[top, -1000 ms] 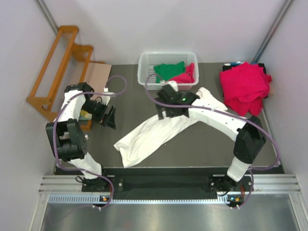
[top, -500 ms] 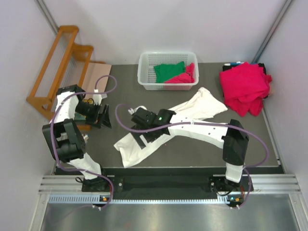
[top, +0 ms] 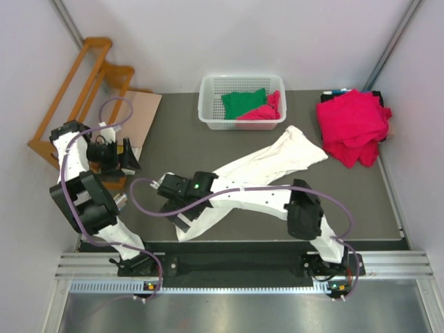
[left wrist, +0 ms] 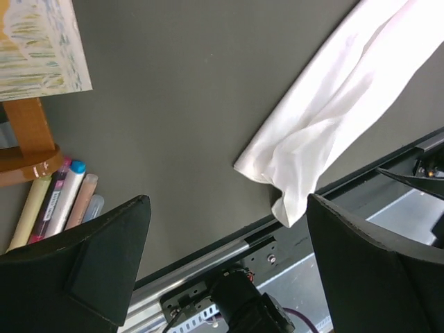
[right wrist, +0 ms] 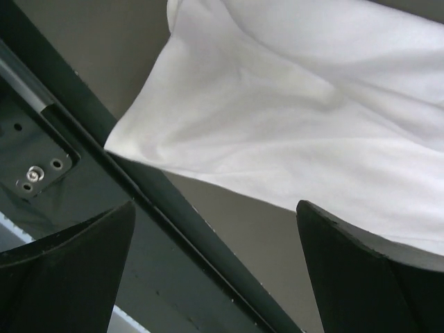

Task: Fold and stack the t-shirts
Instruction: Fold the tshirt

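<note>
A large white t-shirt (top: 277,158) lies stretched in a crumpled diagonal band from the table's near left to its right middle. My right gripper (top: 184,214) hangs open over the shirt's near-left end (right wrist: 312,125), by the table's front edge, with nothing between its fingers. My left gripper (top: 128,154) is open and empty at the far left, well clear of the white t-shirt (left wrist: 333,104). A pile of crimson-pink t-shirts (top: 352,125) sits at the right edge. A green t-shirt (top: 243,103) and a crimson one (top: 265,111) lie in the basket.
The white lattice basket (top: 208,104) stands at the back centre. A wooden rack (top: 73,97) and a cardboard sheet (top: 142,114) are at the left, with several markers (left wrist: 62,201) by the rack's foot (left wrist: 28,142). The black front rail (right wrist: 159,208) runs beneath the right gripper.
The right arm has swung left along the white t-shirt from its middle to its near-left end. The left arm has drawn back left toward the wooden rack. Both grippers stayed open.
</note>
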Available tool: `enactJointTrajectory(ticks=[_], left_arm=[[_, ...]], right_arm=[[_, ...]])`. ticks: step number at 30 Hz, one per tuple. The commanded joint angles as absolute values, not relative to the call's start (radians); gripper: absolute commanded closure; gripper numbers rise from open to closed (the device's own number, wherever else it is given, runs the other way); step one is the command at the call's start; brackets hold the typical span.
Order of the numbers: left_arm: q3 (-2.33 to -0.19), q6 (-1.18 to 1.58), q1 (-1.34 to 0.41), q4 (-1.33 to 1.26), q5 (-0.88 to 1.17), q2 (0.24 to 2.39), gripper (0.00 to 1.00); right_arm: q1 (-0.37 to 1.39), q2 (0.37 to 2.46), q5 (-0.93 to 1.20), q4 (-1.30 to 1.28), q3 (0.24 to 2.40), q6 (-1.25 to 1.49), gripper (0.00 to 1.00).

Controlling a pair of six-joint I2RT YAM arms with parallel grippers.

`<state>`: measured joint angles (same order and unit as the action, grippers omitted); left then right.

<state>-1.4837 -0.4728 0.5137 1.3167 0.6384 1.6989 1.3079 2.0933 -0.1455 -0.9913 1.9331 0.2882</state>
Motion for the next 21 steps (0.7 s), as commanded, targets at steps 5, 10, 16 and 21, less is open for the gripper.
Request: enactJointTrajectory(ticks=[5, 10, 16, 21], left_arm=[[-1.431, -0.525, 0.561, 1.276, 0.699, 1.614, 0.02], [-1.43, -0.673, 0.558, 1.394, 0.776, 1.631, 0.02], [-1.431, -0.706, 0.54, 1.43, 0.818, 1.631, 0.02], [-1.433, -0.712, 0.511, 1.428, 0.821, 1.611, 0.01]], right_arm=[[1.299, 2.342, -0.19, -1.086, 2.226, 0.261, 0.0], [1.296, 2.347, -0.179, -1.074, 2.215, 0.262, 0.0], [1.296, 2.219, -0.152, -1.051, 2.047, 0.287, 0.0], [1.296, 2.059, -0.098, -0.983, 1.876, 0.308, 0.0]])
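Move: Below the right hand by about 9 cm, and some 4 cm to its left, lies the left end of the white t-shirt; the table's front edge runs about 6 cm back. The t-shirt's far end is roughly 20 cm ahead and 34 cm to the right, and the pens about 4 cm ahead and 20 cm left. From the left hand, the t-shirt's left end is some 17 cm back, 14 cm right and 13 cm down. Sinking about 6 cm towards the left end of the t-shirt, the open right hand first drifts some 3 cm left, then comes back right by 4 to 5 cm while its fingers tilt about 10 degrees closer to straight down. The empty left hand, clear of the cloth, rises a little and tips its fingers forward and up, turning slightly clockwise. ##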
